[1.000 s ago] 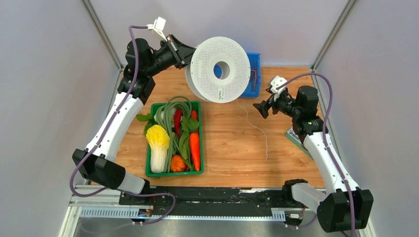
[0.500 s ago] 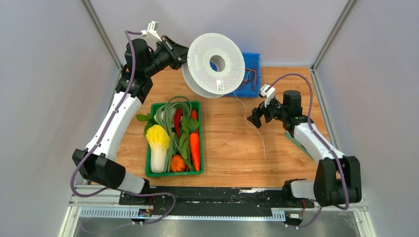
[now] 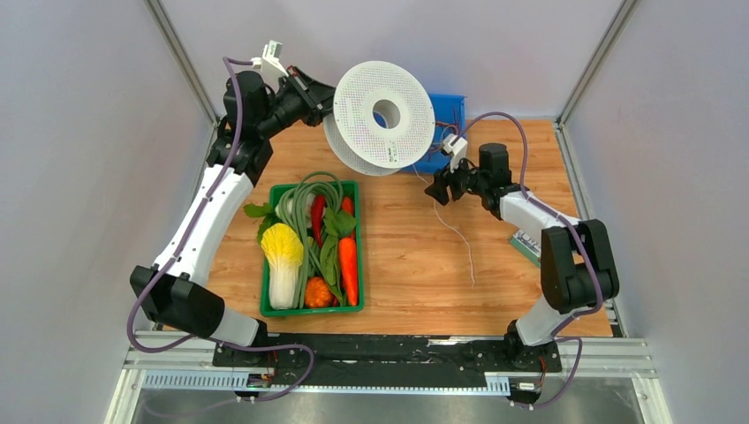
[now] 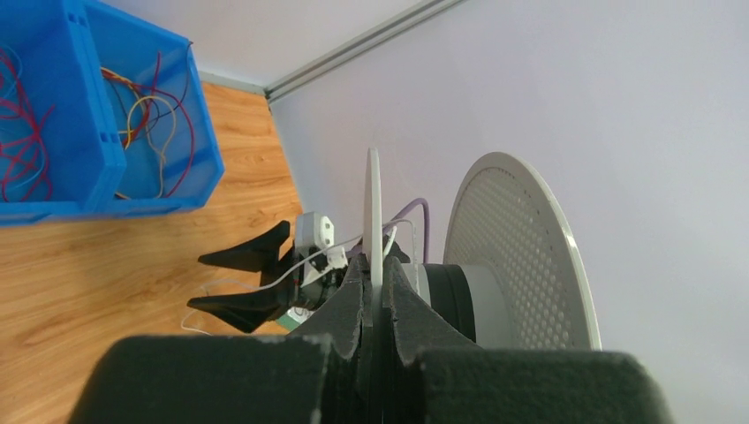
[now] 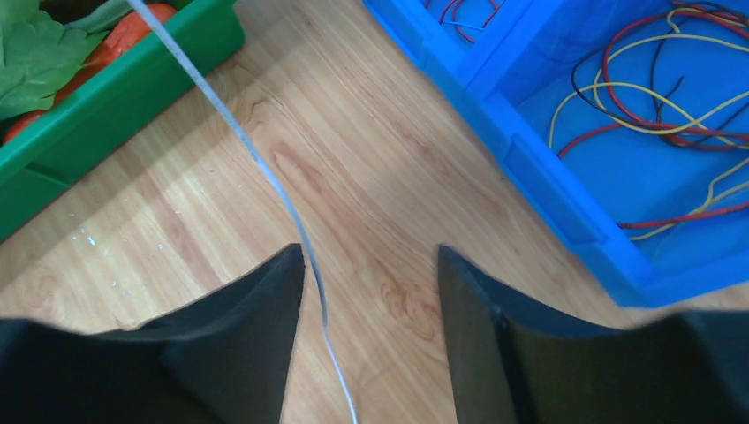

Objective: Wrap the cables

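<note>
The pale-grey round spool [image 3: 382, 119] hangs tilted above the table's far edge. My left gripper [image 3: 329, 99] is shut on the rim of one flange, which shows edge-on between its fingers [image 4: 358, 296] in the left wrist view. The thin white cable [image 3: 455, 231] falls from the spool onto the wood and ends near the table's middle right. My right gripper [image 3: 435, 192] stands open just below the spool. In the right wrist view the cable [image 5: 265, 172] passes between its open jaws [image 5: 371, 256], close to the left finger [image 5: 265, 300], which does not pinch it.
A green tray [image 3: 266, 283] of vegetables sits at the left centre. A blue bin [image 3: 450, 110] with red and yellow wire coils stands at the back behind the spool. A small green object [image 3: 527, 246] lies by the right arm.
My right arm has swung left and forward toward the spool, bringing its open jaws around the cable. The left arm turned the spool slightly, and is still moving.
</note>
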`<state>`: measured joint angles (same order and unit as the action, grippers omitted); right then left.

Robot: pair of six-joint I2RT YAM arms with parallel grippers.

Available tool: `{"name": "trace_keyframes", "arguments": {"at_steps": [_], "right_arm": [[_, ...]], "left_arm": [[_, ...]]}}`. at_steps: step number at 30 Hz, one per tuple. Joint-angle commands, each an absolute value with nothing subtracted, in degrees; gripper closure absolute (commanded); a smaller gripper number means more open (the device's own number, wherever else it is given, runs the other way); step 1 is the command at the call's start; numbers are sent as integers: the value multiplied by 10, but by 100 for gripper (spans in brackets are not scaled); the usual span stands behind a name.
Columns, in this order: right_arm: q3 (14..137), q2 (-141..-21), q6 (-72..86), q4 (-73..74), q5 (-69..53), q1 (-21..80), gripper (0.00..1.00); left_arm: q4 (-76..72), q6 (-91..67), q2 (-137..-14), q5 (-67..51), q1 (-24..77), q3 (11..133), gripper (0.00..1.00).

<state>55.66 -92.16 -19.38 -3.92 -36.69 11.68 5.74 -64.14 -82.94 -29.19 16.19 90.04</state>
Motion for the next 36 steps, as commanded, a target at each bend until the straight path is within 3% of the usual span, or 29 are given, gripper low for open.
{"name": "trace_keyframes", "arguments": {"at_steps": [1, 4, 9, 23, 36], "right_arm": [[598, -953, -160, -78, -361, 122, 47], [587, -947, -151, -74, -377, 127, 64], [556, -913, -164, -53, -377, 141, 100], [529, -641, -471, 289, -327, 289, 100], [636, -569, -563, 426, -362, 343, 100]], "left_arm": [[25, -667, -817, -275, 146, 920, 100], [35, -689, -824, -261, 131, 928, 100], [49, -724, -836, -242, 109, 937, 100], [235, -740, -896, -106, 77, 1011, 100], [262, -665, -972, -19, 82, 1105, 100]]}}
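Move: The white cable trailing down from the spool already runs between the right hand's open fingers, about 1 cm to the left of the hand point and 1 cm below. From the right hand, the blue box lies some 19 cm ahead, 2 cm left and 9 cm down; the spool is about 1 cm ahead, 13 cm left and 32 cm up. That spot of cable is roughly 17 cm right, 2 cm ahead and 33 cm below the left hand, which grips the spool's flange. The right fingers shut on the white cable and pinch it after nudging slightly left and down, then draw it back towards the robot by nearly 20 cm and up, the wrist turning counter-clockwise. Meanwhile the left hand keeps its grip on the spool's flange and carries it forward, left and down, about 10 cm each way, swinging counter-clockwise and tipping its fingers downward. ##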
